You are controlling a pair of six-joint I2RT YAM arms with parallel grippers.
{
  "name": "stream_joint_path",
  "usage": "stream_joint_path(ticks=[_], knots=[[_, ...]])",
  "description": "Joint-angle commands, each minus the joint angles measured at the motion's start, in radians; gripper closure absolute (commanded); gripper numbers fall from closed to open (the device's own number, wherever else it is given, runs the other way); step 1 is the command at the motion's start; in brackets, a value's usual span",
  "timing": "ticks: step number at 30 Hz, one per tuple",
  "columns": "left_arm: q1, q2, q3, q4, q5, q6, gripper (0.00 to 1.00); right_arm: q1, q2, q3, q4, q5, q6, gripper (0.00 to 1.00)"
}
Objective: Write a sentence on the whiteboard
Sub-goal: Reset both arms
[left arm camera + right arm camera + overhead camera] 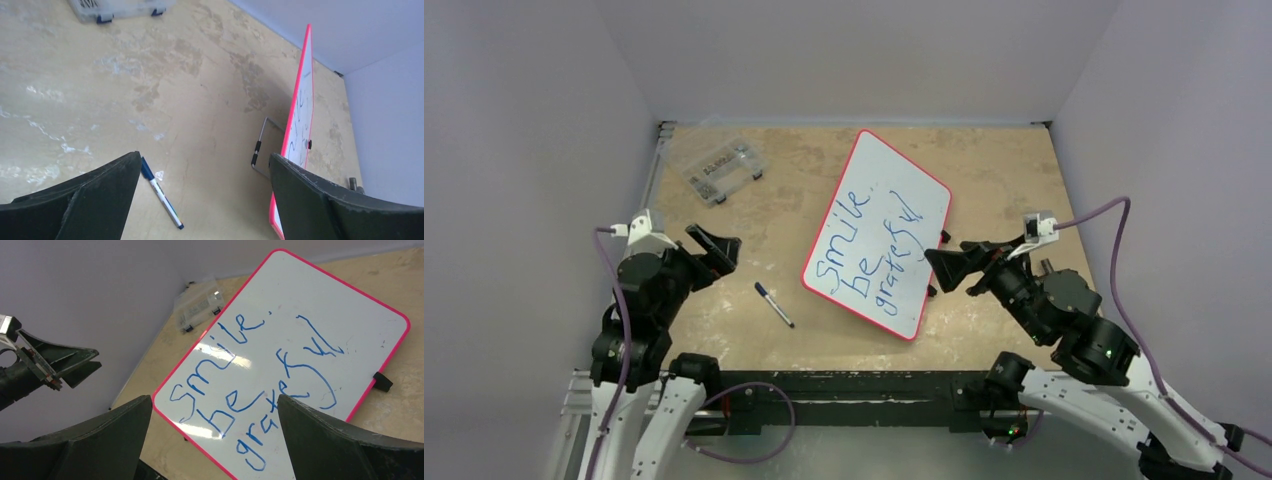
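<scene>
The whiteboard (894, 175) with its red rim lies slanted in the middle of the table, propped on a wire stand (262, 147). The sentence (864, 255) in blue reads "smile be grateful" in three lines (250, 390). A blue-capped marker (774, 304) lies loose on the table left of the board. My left gripper (724, 252) hovers open just left of the marker (160, 192), and nothing is between its fingers. My right gripper (944, 270) is open at the board's right edge, above the board (310, 295), and it holds nothing.
A small clear plastic compartment box (722, 170) sits at the back left of the table (1004, 170). Purple-grey walls close the table on three sides. A black foot (382, 381) sticks out at the board's right rim.
</scene>
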Motion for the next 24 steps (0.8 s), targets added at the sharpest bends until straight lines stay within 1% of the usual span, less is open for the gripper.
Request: stream_joint_path(ticks=[1, 3, 6, 10, 13, 16, 19, 24], knots=[[0.008, -0.02, 0.108, -0.047, -0.054, 0.174, 0.0, -0.002, -0.047, 0.001, 0.035, 0.048, -0.008, 0.01], [0.008, -0.049, 0.123, -0.028, -0.069, 0.225, 0.0, -0.002, -0.069, 0.003, 0.017, 0.063, -0.011, 0.01], [0.008, -0.115, 0.109, 0.04, -0.087, 0.294, 0.0, -0.002, -0.106, 0.005, -0.017, 0.082, -0.008, 0.01], [0.007, -0.177, 0.063, 0.135, -0.031, 0.386, 0.0, -0.002, -0.158, 0.023, -0.084, 0.122, 0.001, 0.01], [-0.013, -0.204, 0.021, 0.18, -0.046, 0.393, 0.0, -0.002, -0.198, 0.036, -0.145, 0.147, 0.005, 0.01], [-0.013, -0.246, -0.029, 0.231, -0.005, 0.399, 0.0, -0.001, -0.25, 0.038, -0.188, 0.183, 0.024, 0.01], [-0.013, -0.275, -0.054, 0.259, 0.04, 0.412, 0.0, -0.002, -0.324, 0.019, -0.186, 0.194, 0.029, 0.01], [-0.013, -0.284, -0.054, 0.252, 0.042, 0.419, 0.0, -0.002, -0.425, 0.003, -0.174, 0.197, 0.024, 0.01]])
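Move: The marker lies on the table about 22 cm below the left hand, some 7 cm to its right and 2 cm nearer the base. The whiteboard's middle is about 9 cm ahead of that hand, 29 cm right and 13 cm lower; the plastic box about 30 cm ahead, 6 cm left, 22 cm lower. From the right hand, the whiteboard's middle sits roughly 12 cm ahead, 9 cm left and 21 cm lower. Touching nothing, the right hand heads off to its right, away from the written whiteboard, about 9 cm, easing back a little and turning slightly clockwise. The left hand keeps rising off the marker, some 6 cm net with a small dip at the end, drawing slightly back while its fingers tip up about 25 degrees and its left side rolls up. Both grippers stay wide open. ##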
